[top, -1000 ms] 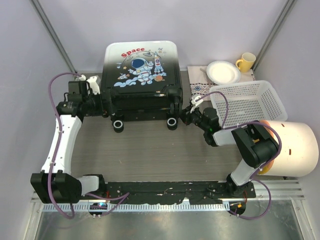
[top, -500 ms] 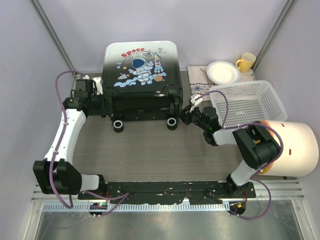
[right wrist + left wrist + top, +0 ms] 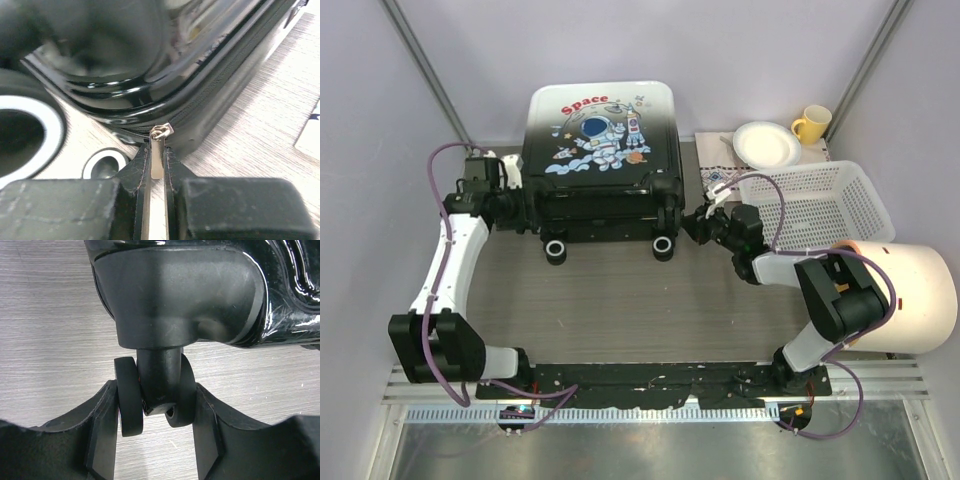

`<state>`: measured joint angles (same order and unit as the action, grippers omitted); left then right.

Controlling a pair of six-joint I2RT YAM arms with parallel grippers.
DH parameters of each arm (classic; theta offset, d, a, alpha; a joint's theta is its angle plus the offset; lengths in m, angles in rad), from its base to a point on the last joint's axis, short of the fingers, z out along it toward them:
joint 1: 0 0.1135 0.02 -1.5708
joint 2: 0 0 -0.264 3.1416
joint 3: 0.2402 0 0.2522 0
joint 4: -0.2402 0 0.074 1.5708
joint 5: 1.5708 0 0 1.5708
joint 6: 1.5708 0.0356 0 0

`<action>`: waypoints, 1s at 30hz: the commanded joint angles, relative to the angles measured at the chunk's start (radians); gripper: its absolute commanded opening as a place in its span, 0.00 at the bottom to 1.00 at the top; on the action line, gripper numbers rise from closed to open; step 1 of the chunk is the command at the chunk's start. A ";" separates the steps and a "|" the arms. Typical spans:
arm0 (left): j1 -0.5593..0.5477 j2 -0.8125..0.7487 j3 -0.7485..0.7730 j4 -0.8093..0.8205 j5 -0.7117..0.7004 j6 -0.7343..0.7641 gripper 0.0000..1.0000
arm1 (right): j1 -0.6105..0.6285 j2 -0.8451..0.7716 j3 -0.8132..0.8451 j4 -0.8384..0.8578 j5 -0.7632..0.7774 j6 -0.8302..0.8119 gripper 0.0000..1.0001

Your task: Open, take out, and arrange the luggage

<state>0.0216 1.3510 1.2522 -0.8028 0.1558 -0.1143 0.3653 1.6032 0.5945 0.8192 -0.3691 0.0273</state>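
Note:
The luggage point(image 3: 600, 150) lies closed on the table at the back, its astronaut and red "Space" print facing up and its wheels toward me. My left gripper point(image 3: 523, 212) is at its near left corner. In the left wrist view the left gripper point(image 3: 156, 432) is shut on a black twin caster wheel point(image 3: 129, 400), one finger pressed against each side. My right gripper point(image 3: 697, 226) is at the near right corner. The right wrist view shows the right gripper point(image 3: 157, 167) shut on the silver zipper pull point(image 3: 157, 162) at the luggage's zipper line point(image 3: 220, 85).
A white slatted basket point(image 3: 820, 205) stands right of the luggage, with a white plate point(image 3: 766, 143), a yellow mug point(image 3: 811, 124) and a patterned cloth point(image 3: 718, 180) behind it. A large white cylinder point(image 3: 910, 298) lies at the right edge. Two front wheels point(image 3: 556, 250) point(image 3: 663, 246) face me.
My left gripper has moved in to the luggage's near left corner and closed its fingers onto the caster wheel. The right gripper keeps hold of the zipper pull and has shifted slightly.

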 commanded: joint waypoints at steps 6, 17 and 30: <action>0.146 0.049 0.084 0.030 -0.136 0.139 0.00 | -0.137 0.023 0.135 -0.005 -0.019 -0.058 0.01; 0.166 0.080 0.093 0.062 -0.145 0.176 0.00 | -0.138 0.146 0.251 0.026 -0.172 -0.072 0.01; 0.259 0.290 0.344 -0.008 -0.031 0.268 0.25 | -0.066 0.178 0.274 0.020 -0.137 -0.033 0.01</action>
<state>0.2047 1.5623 1.4506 -0.8165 0.2096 0.0795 0.2836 1.8065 0.8490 0.8005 -0.5648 -0.0189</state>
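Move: The left fingers already grip the suitcase's upper left wheel; the lower left wheel is straight below, roughly 15 cm down, 1 cm back and 3 cm right. The right fingers pinch the zipper pull at the near right corner. From the right hand, the lock is about 16 cm ahead, 2 cm left and slightly lower; the lower right wheel is some 6 cm left, 2 cm back and 8 cm down; the white basket's middle is 29 cm right, 11 cm ahead and 8 cm down. Draw the zipper pull round the corner with the right gripper, keeping it pinched: slant forward and about 2 cm right, rising slightly, then run forward along the suitcase's right side towards the lock, some 5 cm in all, easing back left at the end. Meanwhile, keep the left grip on the wheel and haul it about 7 cm left and 5 cm forward, staying level, fastest at the end. ##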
